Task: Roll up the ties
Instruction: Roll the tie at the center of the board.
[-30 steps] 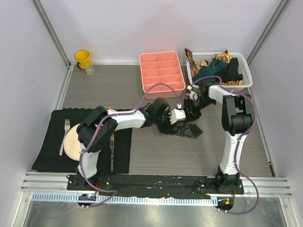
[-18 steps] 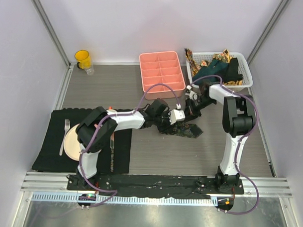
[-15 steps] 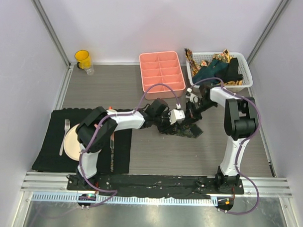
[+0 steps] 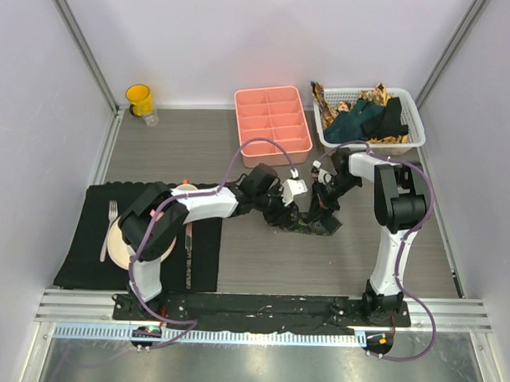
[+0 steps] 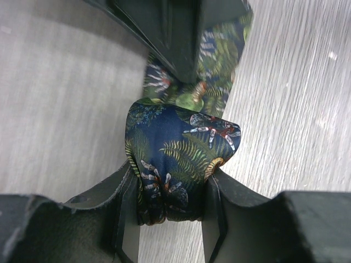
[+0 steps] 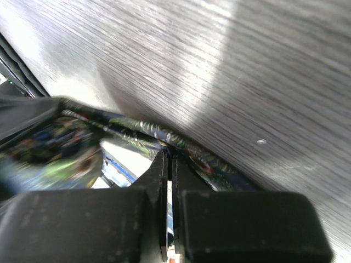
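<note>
A dark tie with a fern and multicoloured print lies mid-table. My left gripper is shut on its rolled end, the roll squeezed between both fingers; from above that gripper sits just left of the tie. My right gripper is shut on the thin edge of the tie's loose strip, and from above it stands right beside the left one. Its black fingers fill the top of the left wrist view. More ties, teal, black and gold-brown, are heaped in the white basket.
A pink divided tray stands behind the grippers, next to the basket. A yellow cup sits at the back left. The black placemat at the front left carries a plate and a fork.
My right gripper has shut on the tie's strip and dropped nearer, close beside the left gripper. The left arm shifted slightly left, still gripping the roll.
</note>
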### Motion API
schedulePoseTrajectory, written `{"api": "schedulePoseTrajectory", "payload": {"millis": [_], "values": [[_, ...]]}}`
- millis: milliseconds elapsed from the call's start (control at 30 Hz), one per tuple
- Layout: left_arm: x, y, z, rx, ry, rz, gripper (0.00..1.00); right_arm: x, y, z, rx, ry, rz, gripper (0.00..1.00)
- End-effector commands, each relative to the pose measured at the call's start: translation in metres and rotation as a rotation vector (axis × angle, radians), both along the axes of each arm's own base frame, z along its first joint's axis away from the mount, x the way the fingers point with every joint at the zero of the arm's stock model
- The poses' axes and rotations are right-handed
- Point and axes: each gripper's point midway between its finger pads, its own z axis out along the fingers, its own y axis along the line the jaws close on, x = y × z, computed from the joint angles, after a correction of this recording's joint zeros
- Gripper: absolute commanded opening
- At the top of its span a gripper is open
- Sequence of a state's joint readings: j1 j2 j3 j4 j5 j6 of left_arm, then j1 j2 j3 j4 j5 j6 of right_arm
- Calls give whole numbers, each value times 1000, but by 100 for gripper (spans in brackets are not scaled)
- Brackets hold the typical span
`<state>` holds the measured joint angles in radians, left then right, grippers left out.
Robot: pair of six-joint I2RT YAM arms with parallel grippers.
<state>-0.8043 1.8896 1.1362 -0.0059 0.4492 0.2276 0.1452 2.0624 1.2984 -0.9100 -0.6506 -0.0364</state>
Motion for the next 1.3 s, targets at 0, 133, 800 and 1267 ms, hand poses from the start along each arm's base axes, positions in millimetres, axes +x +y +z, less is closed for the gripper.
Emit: {"api": "schedulePoseTrajectory", "payload": {"millis": [0, 133, 800, 1267], "values": [[38, 17, 44, -46, -99, 165, 6, 7, -45, -41, -246, -71, 75, 1], [40, 30, 16, 52, -132, 168, 7, 7, -47, -43, -250, -75, 84, 1], [3, 64, -75, 445, -107, -34, 11, 23, 10, 72, 294, -82, -1, 46], [-6, 61, -76, 432, -85, -75, 15, 28, 62, 52, 290, -74, -7, 49]]}}
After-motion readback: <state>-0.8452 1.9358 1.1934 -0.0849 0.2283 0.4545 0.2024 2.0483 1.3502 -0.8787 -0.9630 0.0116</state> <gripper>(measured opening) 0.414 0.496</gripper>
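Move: Some 8 cm to the right fingers' left and about 2 cm above them is the tie roll, already pinched by the left hand; the loose tail's middle is about 2 cm to their right and 2 cm back. The coral tray stands roughly 25 cm ahead and 13 cm left of the right hand. From the left hand, the tail's middle lies about 10 cm right, 2 cm back and 3 cm down. Keeping its grip on the roll, the left hand lifts briefly, sinks nearly 4 cm to the board, then eases some 2 cm forward as its fingers tip more steeply down. The right, shut on the tie beside the roll, stays, creeps forward, opens halfway and lets go, then rises about 5 cm and swings 6 cm left over the roll, wrist tilting nearly 20 degrees. ##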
